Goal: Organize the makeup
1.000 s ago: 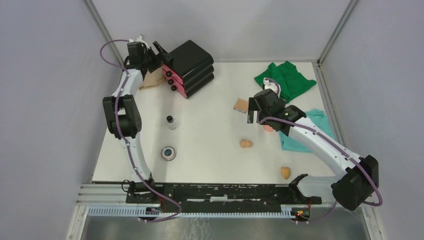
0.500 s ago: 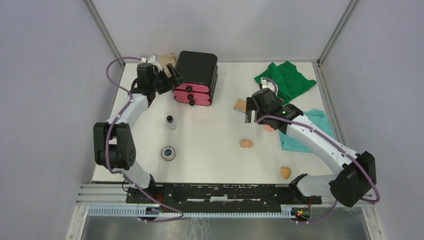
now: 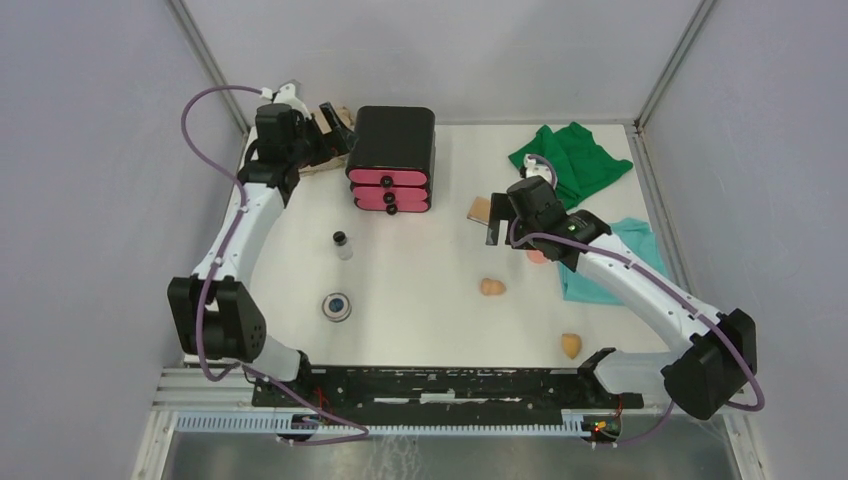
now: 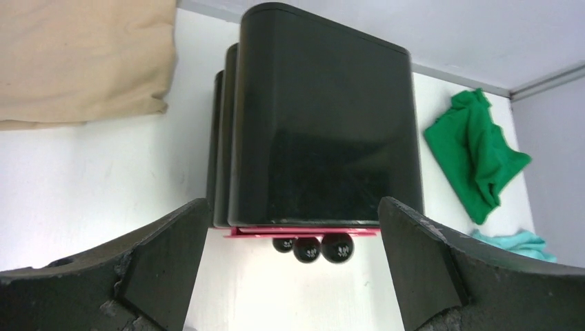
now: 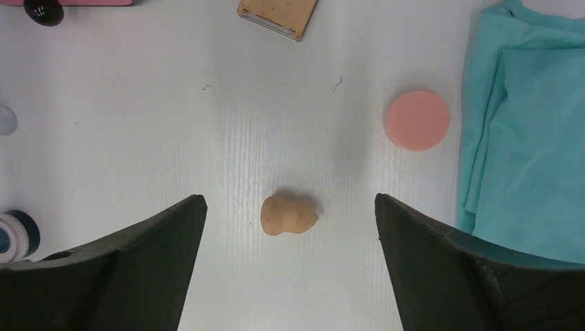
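The makeup lies scattered on the white table. One tan sponge [image 3: 491, 287] [image 5: 288, 214] lies below and between the jaws of my open right gripper [image 3: 497, 228] [image 5: 290, 276], untouched. A second tan sponge [image 3: 571, 345] sits near the front. The tan square pad [image 3: 481, 209] [image 5: 277, 15] and the pink round piece [image 5: 417, 119] lie beside the right gripper. The tiny jar [image 3: 342, 243] and the silvery compact [image 3: 337, 305] are at left-centre. My left gripper [image 3: 338, 128] [image 4: 293, 276] hovers open and empty to the left of the black box [image 3: 392, 150] [image 4: 324, 124].
The black box has pink drawers with black knobs [image 4: 321, 248] facing the near side. A beige cloth [image 4: 83, 62] lies at the back left, a green cloth [image 3: 570, 160] at the back right, and a teal cloth [image 3: 625, 260] [image 5: 524, 131] under the right arm. Grey walls enclose the table.
The black box has turned from an angled stance to square, its drawers facing the near edge. The left gripper swung round and rose at its left side. The right gripper barely moved.
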You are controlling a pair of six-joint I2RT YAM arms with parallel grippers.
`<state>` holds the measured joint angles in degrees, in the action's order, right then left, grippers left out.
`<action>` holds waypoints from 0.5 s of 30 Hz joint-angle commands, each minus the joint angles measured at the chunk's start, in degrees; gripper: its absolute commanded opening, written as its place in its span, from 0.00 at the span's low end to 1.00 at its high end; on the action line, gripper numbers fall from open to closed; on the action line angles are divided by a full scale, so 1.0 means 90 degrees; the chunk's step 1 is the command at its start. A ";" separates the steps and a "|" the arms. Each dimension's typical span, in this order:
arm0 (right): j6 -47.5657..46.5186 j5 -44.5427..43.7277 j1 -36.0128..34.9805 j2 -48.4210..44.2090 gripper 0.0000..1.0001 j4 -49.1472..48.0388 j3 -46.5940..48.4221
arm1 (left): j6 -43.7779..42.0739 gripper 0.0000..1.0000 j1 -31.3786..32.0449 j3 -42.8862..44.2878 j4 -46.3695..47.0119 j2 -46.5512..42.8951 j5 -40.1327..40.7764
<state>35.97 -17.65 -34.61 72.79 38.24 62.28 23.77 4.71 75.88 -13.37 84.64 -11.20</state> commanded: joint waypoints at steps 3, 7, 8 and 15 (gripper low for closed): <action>0.0221 -0.0016 -0.0002 -0.0555 1.00 -0.0101 -0.0077 | -0.0393 0.99 -0.0034 0.0761 -0.0533 0.0719 0.0200; 0.0295 -0.0107 -0.0002 -0.0704 1.00 -0.0075 -0.0215 | -0.0271 0.99 -0.0024 0.0697 -0.0501 0.0929 -0.0633; 0.0314 -0.0110 -0.0002 -0.0716 0.99 -0.0060 -0.0218 | -0.0260 0.99 -0.0023 0.0585 -0.0434 0.0939 -0.0742; 0.0385 -0.0067 -0.0002 -0.0715 0.99 -0.0044 -0.0236 | -0.0288 0.98 0.0023 -0.0162 -0.0157 0.0875 -0.1200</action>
<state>38.33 -17.58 -34.61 67.31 38.48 60.60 23.05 4.54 77.45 -17.28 93.60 -16.64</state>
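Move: Below the open left hand's right side stands the black makeup organizer, its drawers facing the robot; its top drawer knob is about 2 cm ahead, 6 cm right and 17 cm down. The organizer's middle lies some 10 cm ahead and 6 cm right, and the small bottle 8 cm back, 3 cm left and 23 cm down. From the right hand that knob is about 19 cm ahead and 20 cm left, 7 cm lower. Sinking about 7 cm beside the organizer's front left corner, the left hand comes down towards the drawer knobs, easing forward a couple of centimetres at first, then slightly back and to the right. The wrist tips its fingers some 10 degrees further down; they stay wide open, and no touch is seen. ##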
